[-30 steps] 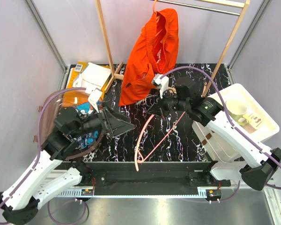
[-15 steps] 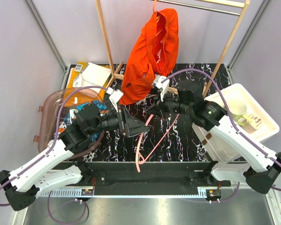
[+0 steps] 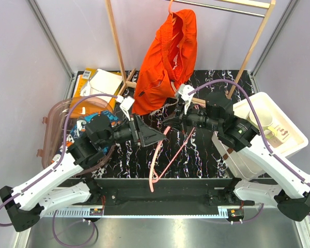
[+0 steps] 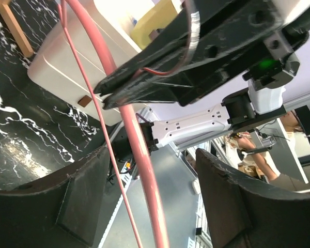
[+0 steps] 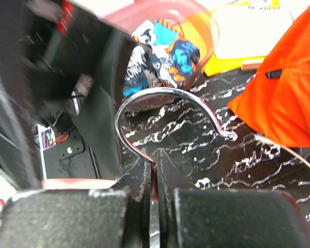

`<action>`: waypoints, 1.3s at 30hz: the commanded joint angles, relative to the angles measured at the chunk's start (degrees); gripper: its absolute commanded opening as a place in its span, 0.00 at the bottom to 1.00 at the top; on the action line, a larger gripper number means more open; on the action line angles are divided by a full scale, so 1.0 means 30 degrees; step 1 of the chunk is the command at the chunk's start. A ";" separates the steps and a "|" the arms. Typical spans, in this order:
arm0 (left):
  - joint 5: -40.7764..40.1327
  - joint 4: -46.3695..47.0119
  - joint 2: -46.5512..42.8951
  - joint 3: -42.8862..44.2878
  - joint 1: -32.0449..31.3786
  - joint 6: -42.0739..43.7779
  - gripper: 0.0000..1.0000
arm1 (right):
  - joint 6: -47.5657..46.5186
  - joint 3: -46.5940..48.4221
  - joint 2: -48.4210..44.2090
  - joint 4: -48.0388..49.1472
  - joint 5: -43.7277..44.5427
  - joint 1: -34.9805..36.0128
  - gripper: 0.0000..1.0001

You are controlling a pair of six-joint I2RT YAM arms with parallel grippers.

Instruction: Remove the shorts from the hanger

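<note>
The plain orange shorts (image 3: 168, 59) hang from the rail of the wooden rack; they also show in the right wrist view (image 5: 284, 88). The patterned shorts (image 3: 88, 124) lie in a clear pink-tinted bowl (image 3: 54, 111) at the left, seen too in the right wrist view (image 5: 165, 57). A bare pink hanger (image 3: 157, 160) is held above the table. My right gripper (image 3: 171, 122) is shut on its neck, just below the metal hook (image 5: 165, 101). My left gripper (image 3: 156, 137) is open, its jaws either side of the hanger's pink arm (image 4: 139, 170) without touching it.
A white bin (image 3: 287, 147) with a pale cup (image 3: 263, 121) stands at the right. Orange and white flat items (image 3: 101, 82) lie at the back left. The rack's wooden legs (image 3: 118, 49) stand on the black marbled mat (image 3: 196, 160).
My left arm has moved slightly right to the hanger, its open jaws now straddling the pink arm. My right gripper has shifted slightly with the hanger.
</note>
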 commanded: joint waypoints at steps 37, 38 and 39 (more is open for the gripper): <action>-0.2584 0.8259 0.2711 -0.0269 -0.0090 -0.1849 0.00 | 1.4027 -0.2378 -0.5102 -0.2507 0.2993 0.0281 0.96; -0.2847 0.8736 0.2829 -0.0329 -0.0061 -0.2345 0.00 | 1.4292 -0.2642 -0.4984 -0.2179 0.2552 0.0310 0.96; -0.3169 0.9031 0.3033 -0.0039 -0.0089 -0.2524 0.00 | 1.4556 -0.3109 -0.4838 -0.1798 0.1968 0.0397 0.96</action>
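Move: The hanger's pink arm, its neck still pinched by the right hand, crosses between the left hand's open fingers, about 2 cm to its right and 1 cm lower. The removed shorts lie in the clear tub some 33 cm left, 7 cm farther out and 28 cm below; the orange garment hangs about 25 cm ahead and 2 cm right. From the right hand, that stretch of hanger arm is roughly 6 cm back, 2 cm left and 3 cm down. Left hand shifts 2 cm right, pinches the hanger; right hand opens, withdraws about 8 cm right and back. ##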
